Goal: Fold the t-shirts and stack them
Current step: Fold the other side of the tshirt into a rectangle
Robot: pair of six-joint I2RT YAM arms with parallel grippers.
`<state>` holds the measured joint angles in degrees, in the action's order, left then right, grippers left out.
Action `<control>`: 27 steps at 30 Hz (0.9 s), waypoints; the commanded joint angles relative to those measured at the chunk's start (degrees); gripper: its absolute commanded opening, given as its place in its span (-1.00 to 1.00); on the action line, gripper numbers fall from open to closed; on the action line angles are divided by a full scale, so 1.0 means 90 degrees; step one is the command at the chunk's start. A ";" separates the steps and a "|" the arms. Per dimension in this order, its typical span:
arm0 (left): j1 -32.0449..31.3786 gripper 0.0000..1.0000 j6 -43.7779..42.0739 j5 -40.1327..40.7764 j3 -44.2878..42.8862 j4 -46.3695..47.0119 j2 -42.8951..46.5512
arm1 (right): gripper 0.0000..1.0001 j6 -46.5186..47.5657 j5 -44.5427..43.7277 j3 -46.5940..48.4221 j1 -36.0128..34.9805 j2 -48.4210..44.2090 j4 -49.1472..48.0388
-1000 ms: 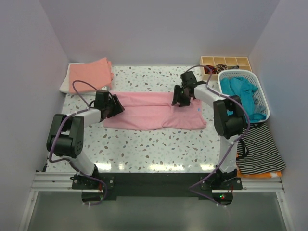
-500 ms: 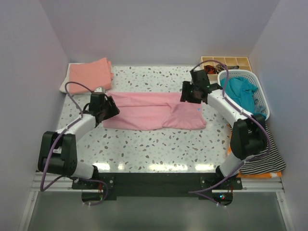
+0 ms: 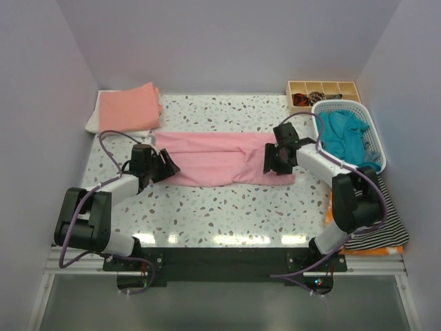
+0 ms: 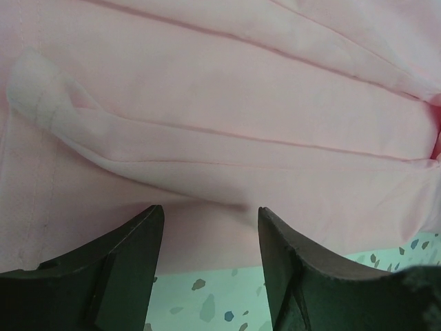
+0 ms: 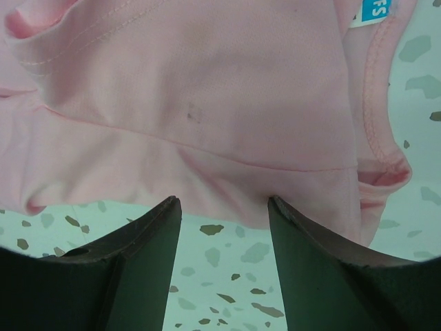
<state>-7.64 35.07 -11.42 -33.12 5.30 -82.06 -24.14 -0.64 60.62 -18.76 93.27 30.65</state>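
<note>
A light pink t-shirt (image 3: 213, 155) lies folded into a long band across the middle of the table (image 3: 207, 210). My left gripper (image 3: 165, 166) is open at the band's near left corner. In the left wrist view the pink fabric (image 4: 241, 103) fills the frame, and my left gripper (image 4: 210, 210) straddles its hem. My right gripper (image 3: 273, 163) is open low over the band's right end. Its wrist view shows the pink cloth (image 5: 207, 89), a blue label (image 5: 375, 10), and my right gripper (image 5: 224, 203) at the hem. A salmon-orange t-shirt (image 3: 129, 103) lies folded on a white one (image 3: 93, 123) at the back left.
A white basket (image 3: 372, 148) at the right holds a teal t-shirt (image 3: 346, 131). Behind it stands a wooden compartment box (image 3: 322, 89). A black-and-white striped cloth (image 3: 372, 214) lies at the right front edge. Walls close in the table on three sides.
Both grippers have moved toward me, from the pink t-shirt's far side and ends to its near hem. The right gripper has opened a little wider.
</note>
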 commanded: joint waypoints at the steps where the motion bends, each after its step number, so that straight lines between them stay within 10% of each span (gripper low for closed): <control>1: -0.0020 0.24 0.0039 0.0038 0.0067 0.0388 -0.0101 | 0.15 -0.0120 -0.0415 0.0071 -0.0015 0.0173 0.0255; 27: -0.0020 0.25 -0.0742 0.2070 -0.0206 -0.1438 -0.0013 | 0.14 0.0055 -0.3190 0.0090 0.0181 0.0925 0.0880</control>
<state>-7.94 30.35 3.40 -35.09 -2.79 -82.19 -24.62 -21.82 61.17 -18.37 99.98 35.46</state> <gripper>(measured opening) 0.622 0.571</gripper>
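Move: The pink t-shirt's near left corner lies about 7 cm to the left of the left hand, 3 cm back and 3 below; a folded shirt stack sits some 16 cm left and 26 cm ahead. The t-shirt's near right corner is roughly 8 cm to the right of the right hand, 3 back and 4 down. From that hand, the white basket is about 31 cm right and 13 ahead, the orange cloth 24 right and 17 back. Bring the right gripper down and back about 4 cm while carrying it right onto the t-shirt's near edge, then drag outward to the right corner, easing slightly forward and swinging the fingertips some 20 degrees rightward. Slide the left gripper about 5 cm left, sinking a little, towards the near left corner, its tips tilting left. Leave both grippers open. ##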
